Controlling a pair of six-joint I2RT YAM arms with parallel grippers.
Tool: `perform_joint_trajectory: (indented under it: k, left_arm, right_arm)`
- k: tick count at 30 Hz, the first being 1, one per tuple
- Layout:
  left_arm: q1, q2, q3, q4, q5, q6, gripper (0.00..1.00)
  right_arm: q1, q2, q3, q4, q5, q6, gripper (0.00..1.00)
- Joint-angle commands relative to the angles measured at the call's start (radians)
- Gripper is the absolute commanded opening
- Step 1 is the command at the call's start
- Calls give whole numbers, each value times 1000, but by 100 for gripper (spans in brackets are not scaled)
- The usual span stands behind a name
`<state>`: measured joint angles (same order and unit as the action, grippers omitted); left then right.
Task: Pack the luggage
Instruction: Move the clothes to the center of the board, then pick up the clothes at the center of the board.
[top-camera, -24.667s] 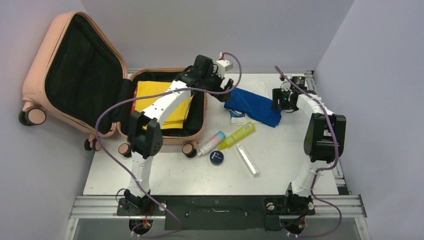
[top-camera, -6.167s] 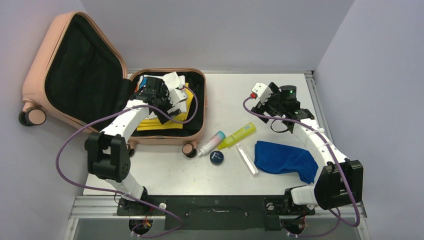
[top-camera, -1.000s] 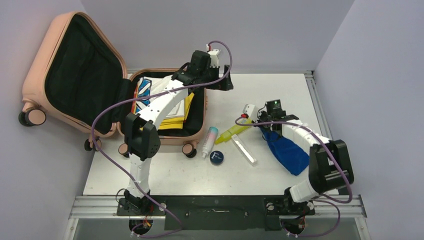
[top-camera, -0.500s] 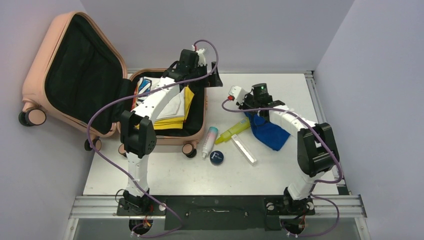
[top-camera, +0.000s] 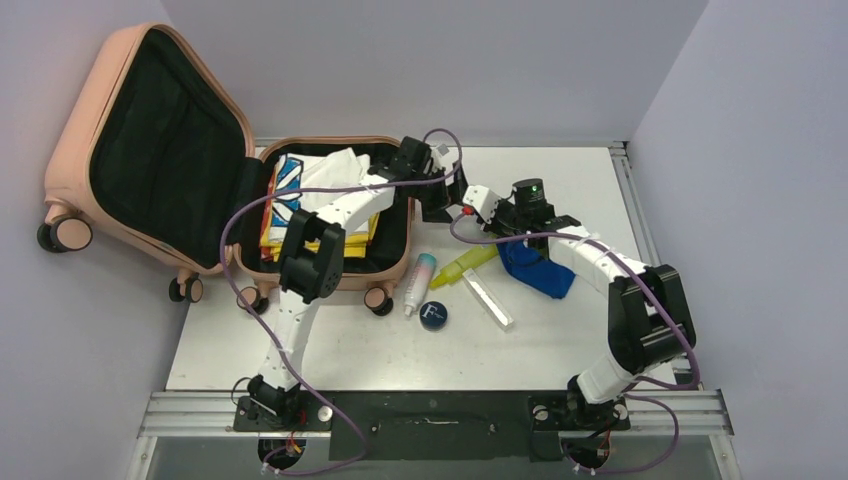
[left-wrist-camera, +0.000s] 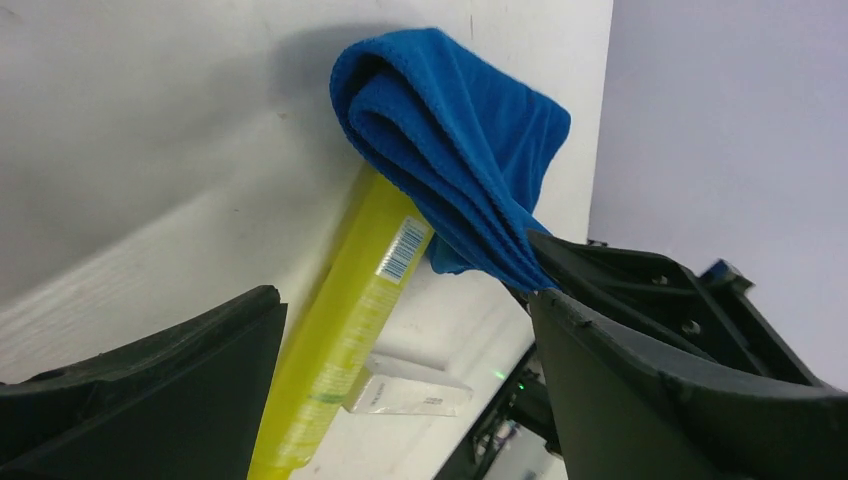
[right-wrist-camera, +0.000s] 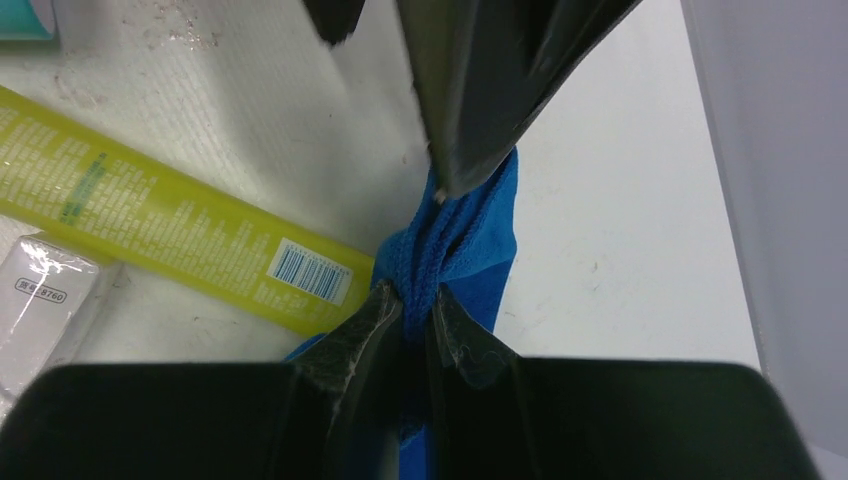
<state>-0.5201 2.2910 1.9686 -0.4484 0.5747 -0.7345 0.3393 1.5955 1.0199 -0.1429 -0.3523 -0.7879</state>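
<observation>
The salmon-pink luggage lies open at the left, its lid leaning on the wall and its base holding yellow and white folded clothes. My right gripper is shut on a bunched blue cloth just above the table. My left gripper is wide open right beside it, nothing between its fingers. The left wrist view shows the blue cloth hanging ahead, past the open fingers.
A yellow tube lies by the cloth. Beside it are a clear box, a pink-and-teal bottle and a round dark tin. Both arms crowd the table's back middle.
My left gripper has come off the luggage's back rim, down and right toward the right gripper. The right gripper has carried the blue cloth up and left across the table.
</observation>
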Motion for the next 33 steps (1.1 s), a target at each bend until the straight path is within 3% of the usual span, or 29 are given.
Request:
perform_joint_trajectory:
  k: [1,9,16,27,33]
  left_arm:
    - [-18,75,20,127,130,-135,96]
    - [-23,152,25,326,204,-317,96]
    - [7,111,-74,583,238,-497,96]
    - [-29,123,-92,525,234,-463,96]
    - [-26,104,-91,340,195,-333,96]
  right_arm:
    - [-2,-57,-6,33,-52,-15,5]
    - [24,-39,13,2,-70,-23,5]
    - [32,-22,5,-1,-71,-28,5]
    - [79,-2,38,-8,-67,-24,5]
    - [88,11,38,22,1,-22,5]
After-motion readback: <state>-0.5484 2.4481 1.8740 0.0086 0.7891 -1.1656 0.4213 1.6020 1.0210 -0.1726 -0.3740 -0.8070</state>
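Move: Right of the left hand, about 8 cm off, 2 cm back and 4 cm lower, is the free end of the blue cloth. The yellow tube's middle is some 12 cm back and 1 cm right of the left hand, 9 cm lower, with the white box about 8 cm farther back and 4 cm right of the tube. From the right hand, gripping the cloth, the left gripper is roughly 9 cm left, 4 cm ahead and 3 cm above. Reaching about 5 cm right and 3 cm down, the left hand brings its wide-open fingers around the cloth's free end, dipping first and then coming up slightly, while its wrist rolls some 20 degrees and the fingers lie flatter. The right hand keeps its pinch and carries the cloth left and a little back towards the left gripper, with a slight counter-clockwise turn. ##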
